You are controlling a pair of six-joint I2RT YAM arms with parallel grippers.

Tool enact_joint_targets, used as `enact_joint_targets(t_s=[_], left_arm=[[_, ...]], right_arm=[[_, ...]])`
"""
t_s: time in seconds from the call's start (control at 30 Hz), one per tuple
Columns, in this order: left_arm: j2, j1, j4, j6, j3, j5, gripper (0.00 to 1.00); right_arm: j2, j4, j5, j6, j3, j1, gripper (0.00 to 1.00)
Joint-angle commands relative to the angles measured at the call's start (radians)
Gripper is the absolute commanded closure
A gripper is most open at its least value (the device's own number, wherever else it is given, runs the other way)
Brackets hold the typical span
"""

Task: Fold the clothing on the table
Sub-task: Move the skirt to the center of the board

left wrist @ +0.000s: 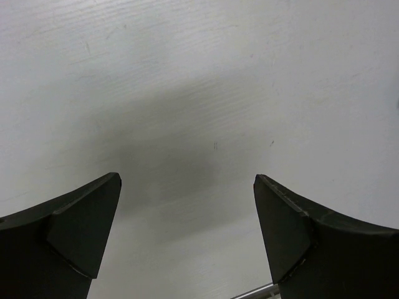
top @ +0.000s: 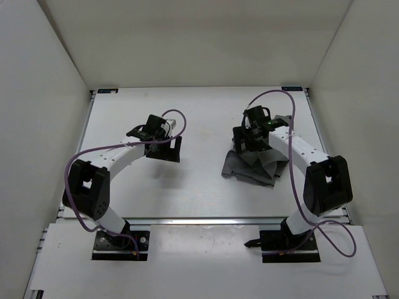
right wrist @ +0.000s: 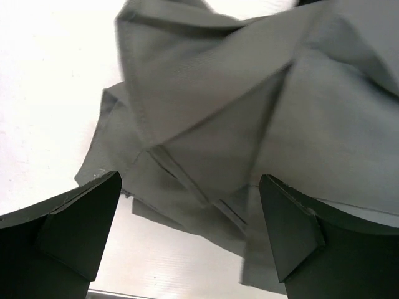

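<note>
The clothing is a crumpled dark grey garment on the right half of the white table. In the right wrist view the clothing fills most of the picture in loose folds. My right gripper hovers over its far part, and in its own view the right gripper stands open with cloth below the gap, nothing pinched. My left gripper is over bare table left of centre, well apart from the garment. Seen from its wrist camera, the left gripper is wide open with only tabletop between the fingers.
White walls enclose the table on the left, back and right. A metal rail runs along the near edge, with both arm bases on the near side of it. Purple cables loop from each arm.
</note>
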Motion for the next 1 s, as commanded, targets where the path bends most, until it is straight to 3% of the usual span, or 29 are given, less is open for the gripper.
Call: enact_joint_targets(t_s=[0.0, 0.13, 0.37, 0.57, 0.77, 0.87, 0.97], left_arm=[[-0.018, -0.022, -0.041, 0.038, 0.026, -0.074, 0.01], [-0.054, 0.004, -0.009, 0.012, -0.024, -0.024, 0.01], [-0.161, 0.046, 0.025, 0.015, -0.103, 0.005, 0.01], [-0.192, 0.055, 0.029, 0.026, -0.143, 0.022, 0.01], [-0.19, 0.055, 0.017, 0.046, -0.132, 0.008, 0.02], [-0.189, 0.063, 0.029, 0.041, -0.133, 0.018, 0.02], [-0.19, 0.066, 0.036, 0.038, -0.138, 0.032, 0.01]], right_arm=[[0.067, -0.008, 0.044, -0.022, 0.071, 0.064, 0.1], [0.156, 0.006, 0.098, -0.037, 0.128, 0.113, 0.09], [0.252, 0.039, 0.135, -0.056, 0.148, 0.077, 0.1], [0.253, 0.072, 0.095, -0.051, 0.131, 0.017, 0.34], [0.262, 0.084, 0.173, -0.048, 0.117, 0.038, 0.78], [0.269, 0.089, 0.182, -0.057, 0.13, 0.052, 0.95], [0.29, 0.079, 0.142, -0.052, 0.194, 0.05, 1.0]])
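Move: The skirt lies under the right gripper: the loose fold near its left edge is about 4 cm ahead and 6 cm below, in line sideways. The skirt's middle is some 3 cm to the gripper's right and level fore and aft; its near-left flap lies about 6 cm back and 7 cm left. From the left gripper that fold is roughly 27 cm to the right, 4 cm ahead and 3 cm lower. Sink the open right gripper about 5 cm onto the skirt, swinging some 4 cm left and edging forward. Then, staying low, sweep back right by as much while reaching forward to 4 cm in all, and shut the fingers on the fold, rolling the wrist about 10 degrees, left side down. Draw the empty, open left gripper about 3 cm left and 2 cm back. ##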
